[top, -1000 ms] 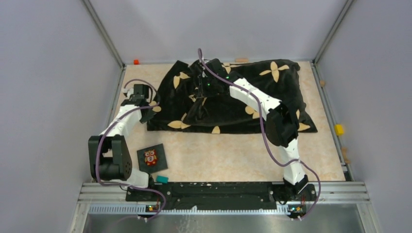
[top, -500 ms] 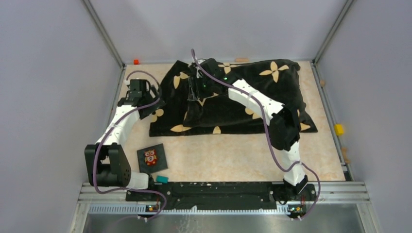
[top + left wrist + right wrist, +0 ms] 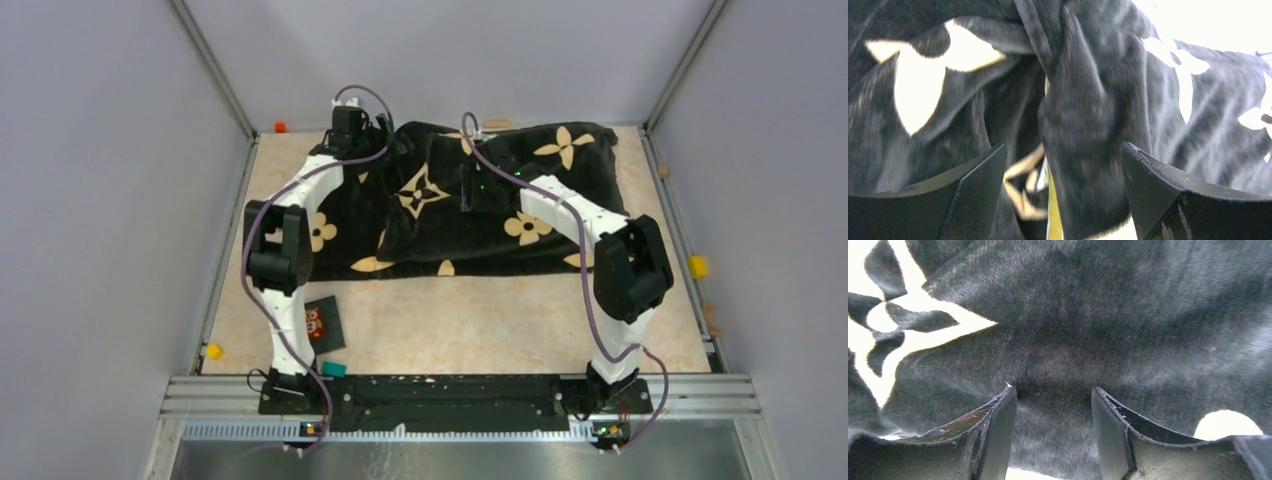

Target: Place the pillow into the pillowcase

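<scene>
The black pillowcase with cream flower motifs lies bulging across the back of the table. Of the pillow I see only a yellow band and a white sliver beside it in the left wrist view, under a raised fold of the pillowcase. My left gripper is at the case's back left corner, and in its wrist view the left gripper stands open wide astride that fold. My right gripper rests on top of the case's middle. Seen from the wrist, the right gripper is open against the velvety pillowcase.
A small owl card and a teal block lie by the left arm's base. Yellow blocks sit at the left and right edges, an orange block at the back left. Grey walls enclose the table.
Both grippers have opened. The left arm swung from the case's left edge to its back left corner. The right gripper let go of the bunched fabric and moved right; the cloth now lies flatter.
</scene>
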Controlling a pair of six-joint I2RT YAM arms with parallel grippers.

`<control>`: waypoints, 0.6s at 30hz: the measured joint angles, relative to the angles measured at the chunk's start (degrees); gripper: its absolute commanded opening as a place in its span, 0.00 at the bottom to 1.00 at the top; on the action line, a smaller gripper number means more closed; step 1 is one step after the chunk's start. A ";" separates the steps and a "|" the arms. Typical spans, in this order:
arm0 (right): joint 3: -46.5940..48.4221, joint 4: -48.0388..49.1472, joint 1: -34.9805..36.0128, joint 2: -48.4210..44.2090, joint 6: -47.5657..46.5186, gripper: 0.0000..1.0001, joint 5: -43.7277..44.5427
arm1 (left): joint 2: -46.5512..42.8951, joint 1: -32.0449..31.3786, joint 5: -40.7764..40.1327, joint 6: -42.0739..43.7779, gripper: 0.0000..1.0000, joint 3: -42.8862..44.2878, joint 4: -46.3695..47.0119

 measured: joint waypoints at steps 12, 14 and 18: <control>-7.58 4.20 1.29 2.40 -1.01 0.57 0.28 | 20.55 0.74 -0.09 -4.37 0.71 19.80 5.51; -9.18 5.42 1.29 1.51 -1.03 0.57 0.24 | 21.70 0.74 0.15 -5.51 0.62 20.59 6.97; -11.26 5.84 1.29 -0.24 -1.09 0.57 0.22 | 24.90 0.79 0.74 -7.48 0.27 23.45 8.50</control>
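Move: Ahead of the left hand, the far part of the pillowcase rises in a loose fold about 11 cm out, 2 cm to the right and 6 cm lower; the star emblem lies some 11 cm back and 6 cm right of this hand. Beneath the right hand, the spot of pillow-filled case it goes for is about 3 cm back, 1 cm right and 7 cm down, with the star roughly 10 cm left and 3 cm ahead, and the near flower 12 cm right and 4 cm back. Reaching forward about 11 cm and sinking some 5 cm, the left hand travels over the case to the loose fold by its far edge, its open fingers closing to around half with the fold between them. Meanwhile the right hand drops about 6 cm, easing back 3 cm, and its half-open fingertips come to press down on the stuffed case, still drawing slightly back at the end. ##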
